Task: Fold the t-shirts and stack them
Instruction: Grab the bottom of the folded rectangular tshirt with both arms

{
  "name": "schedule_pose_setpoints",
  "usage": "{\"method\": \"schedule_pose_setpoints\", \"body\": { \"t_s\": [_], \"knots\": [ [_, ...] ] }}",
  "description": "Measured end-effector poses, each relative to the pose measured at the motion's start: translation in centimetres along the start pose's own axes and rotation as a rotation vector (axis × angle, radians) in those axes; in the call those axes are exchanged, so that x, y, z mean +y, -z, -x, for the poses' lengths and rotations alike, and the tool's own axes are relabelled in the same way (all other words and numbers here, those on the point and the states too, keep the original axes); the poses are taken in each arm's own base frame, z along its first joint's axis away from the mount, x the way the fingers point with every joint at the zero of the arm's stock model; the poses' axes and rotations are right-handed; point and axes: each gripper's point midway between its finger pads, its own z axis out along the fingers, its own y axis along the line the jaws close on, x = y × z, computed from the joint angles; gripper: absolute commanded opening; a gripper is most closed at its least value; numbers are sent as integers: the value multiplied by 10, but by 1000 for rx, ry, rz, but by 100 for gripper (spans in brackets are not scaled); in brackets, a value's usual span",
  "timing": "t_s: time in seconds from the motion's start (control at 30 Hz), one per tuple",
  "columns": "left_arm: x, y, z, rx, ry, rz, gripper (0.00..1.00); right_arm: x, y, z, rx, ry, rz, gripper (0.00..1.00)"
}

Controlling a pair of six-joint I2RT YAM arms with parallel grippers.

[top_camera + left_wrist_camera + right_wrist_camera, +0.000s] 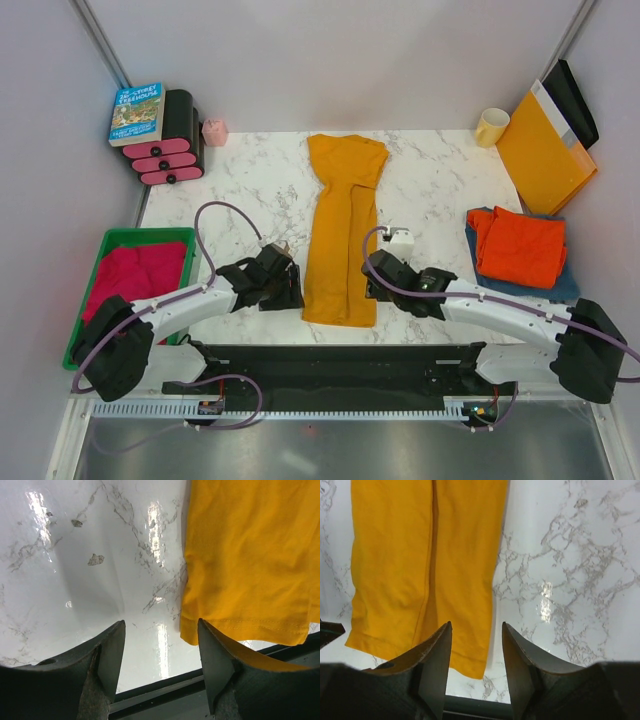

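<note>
A mustard-yellow t-shirt (343, 230) lies down the middle of the marble table, folded lengthwise into a narrow strip with its hem toward the near edge. My left gripper (290, 290) hovers open at the hem's left corner (192, 635), with nothing between its fingers (112, 655). At the hem's right corner (475, 667) my right gripper (372, 285) is open too, and holds nothing. At the right, a folded orange-red t-shirt (520, 247) rests on a blue t-shirt (562, 288).
A green tray (185, 240) at the left holds a crimson cloth (135, 280). Back left stand a black-and-pink drawer unit (170, 140) with a book (137, 112) and a small pink box (214, 131). Back right are a yellow mug (491, 127) and a yellow-orange envelope (545, 150).
</note>
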Motion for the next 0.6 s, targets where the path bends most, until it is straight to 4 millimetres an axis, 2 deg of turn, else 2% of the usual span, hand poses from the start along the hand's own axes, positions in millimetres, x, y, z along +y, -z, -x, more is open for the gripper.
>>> {"method": "schedule_pose_setpoints", "body": {
  "t_s": [0.1, 0.3, 0.6],
  "knots": [
    [-1, 0, 0, -1, 7, -2, 67, -6, 5, -13, 7, -22, 4, 52],
    [-4, 0, -1, -2, 7, -7, 67, -17, 5, -56, 68, 1, -6, 52],
    [-3, 0, -1, -4, 8, -5, 67, -8, -4, -69, 85, -8, -8, 51]
  ]
}}
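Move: The orange t-shirt's right bottom corner is about 7 cm back from the right hand, 1 cm to its left and 9 cm below; the left bottom corner is some 16 cm to the left and 6 cm back of that hand. The left hand hovers low beside that left corner, which is about 3 cm back, 3 cm to its right and 3 cm below. The stacked red shirt lies some 31 cm right and 9 cm ahead of the right hand. The shirt's right bottom corner is what the right hand closes in on: it comes back about 5 cm while sinking, then straight down to end some 5 cm lower, tipping its fingers slightly steeper and keeping them half open astride the side edge. The left hand stays parked, open, at the left corner. ##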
